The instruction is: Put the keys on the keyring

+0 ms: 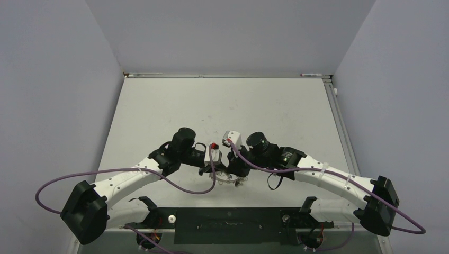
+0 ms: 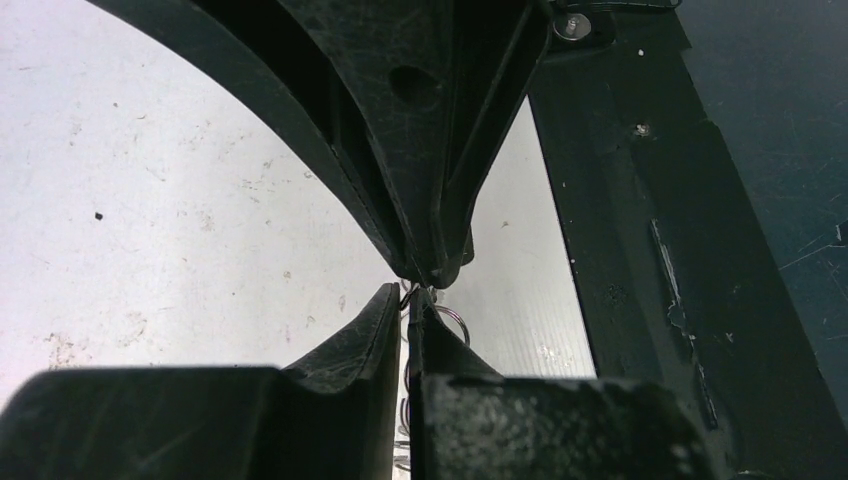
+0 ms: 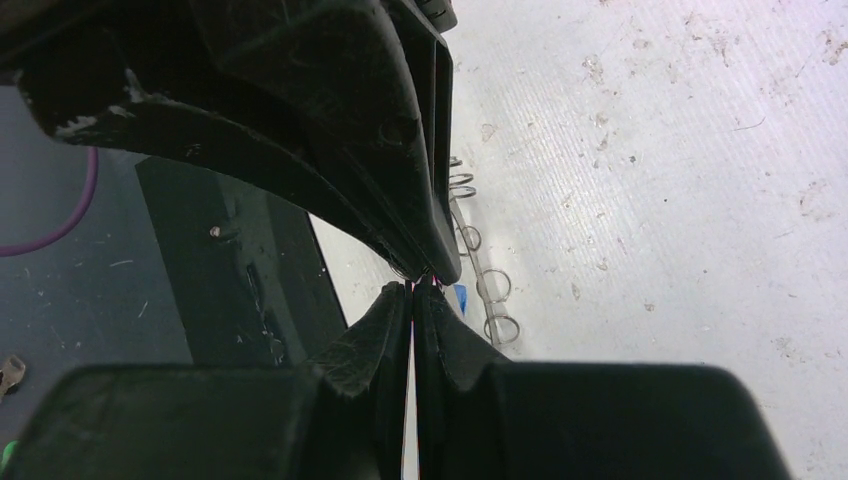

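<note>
The keyring point(image 1: 229, 179) hangs above the white table near its front edge, at the two meeting grippers. In the left wrist view my left gripper point(image 2: 411, 296) is shut, with a thin wire loop point(image 2: 455, 322) of the keyring pinched at its tips. My right gripper point(image 2: 436, 268) comes in from above, tip to tip with it. In the right wrist view my right gripper point(image 3: 420, 288) is shut; whether it pinches anything is hidden. A small blue piece, the blue key's head point(image 3: 459, 298), shows just beside its right finger, against the keyring's edge with its loops point(image 3: 487, 285). The black key is hidden.
A black mounting plate point(image 1: 227, 218) runs along the table's near edge, close in front of both grippers point(image 2: 640, 250) point(image 3: 230, 270). Purple cables point(image 1: 180, 182) hang from both arms. White table surface point(image 1: 222, 106) stretches away to the far wall.
</note>
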Tool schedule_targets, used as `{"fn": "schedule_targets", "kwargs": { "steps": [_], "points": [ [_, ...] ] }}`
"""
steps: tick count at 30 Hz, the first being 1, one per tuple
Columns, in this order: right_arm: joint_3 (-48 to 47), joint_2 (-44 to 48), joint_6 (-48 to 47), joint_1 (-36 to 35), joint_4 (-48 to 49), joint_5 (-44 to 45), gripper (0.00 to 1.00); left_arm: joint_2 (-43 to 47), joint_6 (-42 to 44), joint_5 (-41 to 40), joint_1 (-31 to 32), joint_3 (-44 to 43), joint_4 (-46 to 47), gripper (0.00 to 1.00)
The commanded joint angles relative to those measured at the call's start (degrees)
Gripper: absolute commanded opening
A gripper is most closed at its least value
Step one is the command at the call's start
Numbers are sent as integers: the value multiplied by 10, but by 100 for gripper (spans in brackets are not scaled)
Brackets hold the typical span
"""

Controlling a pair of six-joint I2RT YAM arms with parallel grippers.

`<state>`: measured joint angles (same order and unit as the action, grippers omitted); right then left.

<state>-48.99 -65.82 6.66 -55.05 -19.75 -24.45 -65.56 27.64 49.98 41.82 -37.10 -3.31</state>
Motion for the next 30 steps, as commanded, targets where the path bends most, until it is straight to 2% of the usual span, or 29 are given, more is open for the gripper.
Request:
{"fn": "schedule_targets", "kwargs": {
  "steps": [1,13,14,17,19,23,25,30],
  "points": [
    [-1,24,-5,5,42,-11,5,-2,-11,28,-3,-10,24,0],
    [1,49,4,6,59,32,7,40,-154,43,-26,10,152,0],
    [-2,50,5,8,60,34,10,44,-167,45,-27,12,161,0],
    [-16,52,6,10,62,43,31,54,-193,38,-28,16,181,0],
    [-28,57,6,10,65,55,41,60,-213,28,-29,20,197,0],
    [-48,88,-3,11,79,108,45,78,-268,-2,-40,30,251,0],
    [-42,117,-13,11,101,123,47,89,-322,-19,-51,38,290,0],
    [-21,177,-46,11,153,95,53,105,-436,-34,-81,60,388,0]
  ]
}}
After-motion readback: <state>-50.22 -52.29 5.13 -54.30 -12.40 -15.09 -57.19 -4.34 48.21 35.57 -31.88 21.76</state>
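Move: The keyring is pinched where my two sets of fingertips meet, the right tips about 1 cm to the right of my left hand. From either hand the ring's middle lies some 2 cm back, level sideways and about 4 cm below. From my left hand, the blue tag is about 2 cm to the right, 1 cm back and 2 cm below; the black tag hangs some 4 cm to the right, 5 cm back and 4 cm below. I keep the keyring pinched in my left hand and lift it about 8 cm, drifting forward and swinging those fingertips up and forward some 20 degrees. My right hand first rises with it, then opens to about half and lets go of the ring, ending 10 cm higher and 3 cm farther forward, slightly right and away from my left fingertips, its own tips tilting up. ##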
